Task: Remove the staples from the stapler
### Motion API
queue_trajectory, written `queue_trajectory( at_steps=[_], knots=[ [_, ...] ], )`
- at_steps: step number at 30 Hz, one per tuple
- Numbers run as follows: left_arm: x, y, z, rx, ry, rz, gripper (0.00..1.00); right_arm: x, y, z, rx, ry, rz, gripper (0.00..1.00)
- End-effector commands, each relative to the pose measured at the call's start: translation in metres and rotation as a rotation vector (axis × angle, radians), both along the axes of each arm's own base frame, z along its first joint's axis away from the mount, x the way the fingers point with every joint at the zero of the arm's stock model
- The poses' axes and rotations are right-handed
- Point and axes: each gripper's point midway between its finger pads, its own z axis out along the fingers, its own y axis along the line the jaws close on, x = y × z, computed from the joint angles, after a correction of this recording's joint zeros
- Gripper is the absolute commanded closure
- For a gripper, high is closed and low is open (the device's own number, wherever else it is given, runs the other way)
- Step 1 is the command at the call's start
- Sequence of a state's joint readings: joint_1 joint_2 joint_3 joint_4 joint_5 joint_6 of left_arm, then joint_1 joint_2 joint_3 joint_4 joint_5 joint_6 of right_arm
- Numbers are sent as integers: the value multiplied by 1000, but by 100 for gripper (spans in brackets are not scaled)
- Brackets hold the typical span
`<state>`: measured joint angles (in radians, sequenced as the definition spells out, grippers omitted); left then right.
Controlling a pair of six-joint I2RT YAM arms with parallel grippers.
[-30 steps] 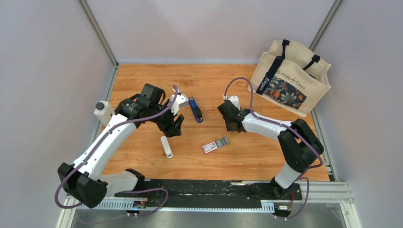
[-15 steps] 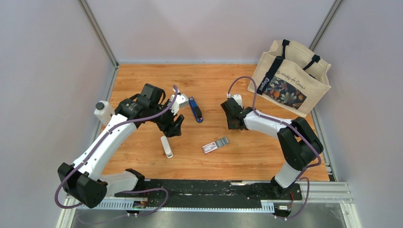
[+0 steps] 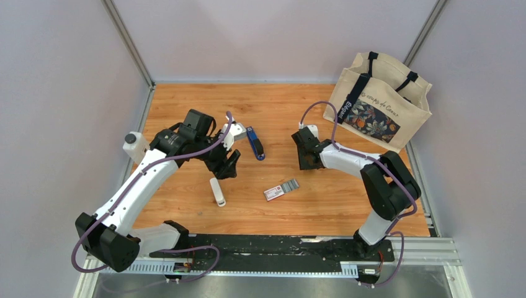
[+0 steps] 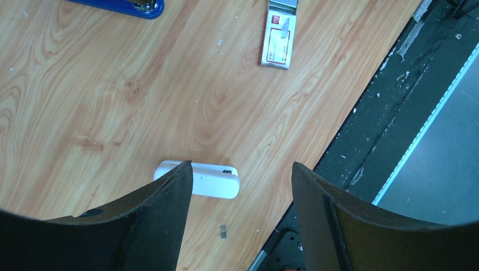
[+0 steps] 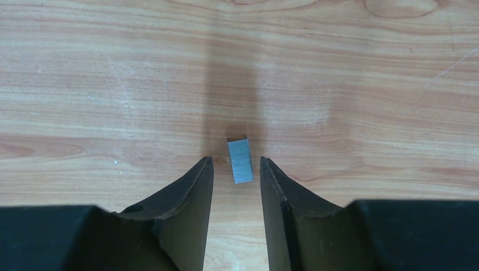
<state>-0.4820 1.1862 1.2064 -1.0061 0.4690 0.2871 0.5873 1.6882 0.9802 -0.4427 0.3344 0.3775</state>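
The slim blue stapler point(image 3: 255, 142) lies on the wooden table between the arms; its blue end shows at the top of the left wrist view point(image 4: 121, 5). A short grey strip of staples point(image 5: 240, 161) lies flat on the wood between the tips of my right gripper point(image 5: 236, 162), which is open and holds nothing. In the top view my right gripper point(image 3: 305, 162) points down at the table right of the stapler. My left gripper point(image 4: 242, 169) is open and empty above a white rounded stick point(image 4: 212, 180), seen in the top view point(image 3: 231, 169) left of the stapler.
A flat pink-and-white box point(image 3: 280, 189) lies near the table's front middle, also in the left wrist view point(image 4: 279, 39). The white stick point(image 3: 217, 191) lies front left. A canvas tote bag point(image 3: 379, 102) stands at the back right. A tiny staple bit point(image 4: 223, 230) lies near the black front rail point(image 3: 279, 245).
My right gripper has drifted slightly to the right and back, away from the stapler. The left arm and the objects have not moved.
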Motion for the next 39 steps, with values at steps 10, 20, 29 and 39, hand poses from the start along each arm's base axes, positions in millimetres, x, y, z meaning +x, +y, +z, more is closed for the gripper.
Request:
queue_trajectory(
  at_steps=[10, 20, 29, 39],
  knots=[
    [0, -2, 9, -19, -30, -26, 27, 7, -1, -8, 46, 9, -21, 66],
    [1, -3, 10, -21, -30, -25, 27, 7, -3, -9, 63, 16, -23, 75],
    [1, -2, 8, -15, -29, -24, 27, -1, -2, -3, 99, 11, -26, 91],
    [-1, -1, 0, 11, -20, -32, 27, -38, 32, 23, 208, -42, 75, 93]
  ],
)
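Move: The loose strip of staples lies almost directly under the right fingertips, about 1 cm below and 1 cm ahead, between the open fingers. From this hand, the staple box with its row of strips sits some 8 cm back and 9 cm to the left, and the blue stapler is roughly 10 cm ahead and 18 cm to the left. From the idle left hand the strip is about 11 cm ahead, 20 cm to the right and 19 cm down. The right hand eases about half a centimetre down and forward over the loose strip while its fingers, half open at first, close until they pinch the strip by its two sides. Keeping that grip, it then draws back towards its base by some 3 cm, veering about 1 cm left and rising about 1 cm at the end, towards the staple box, with its left side rolling up slightly. ##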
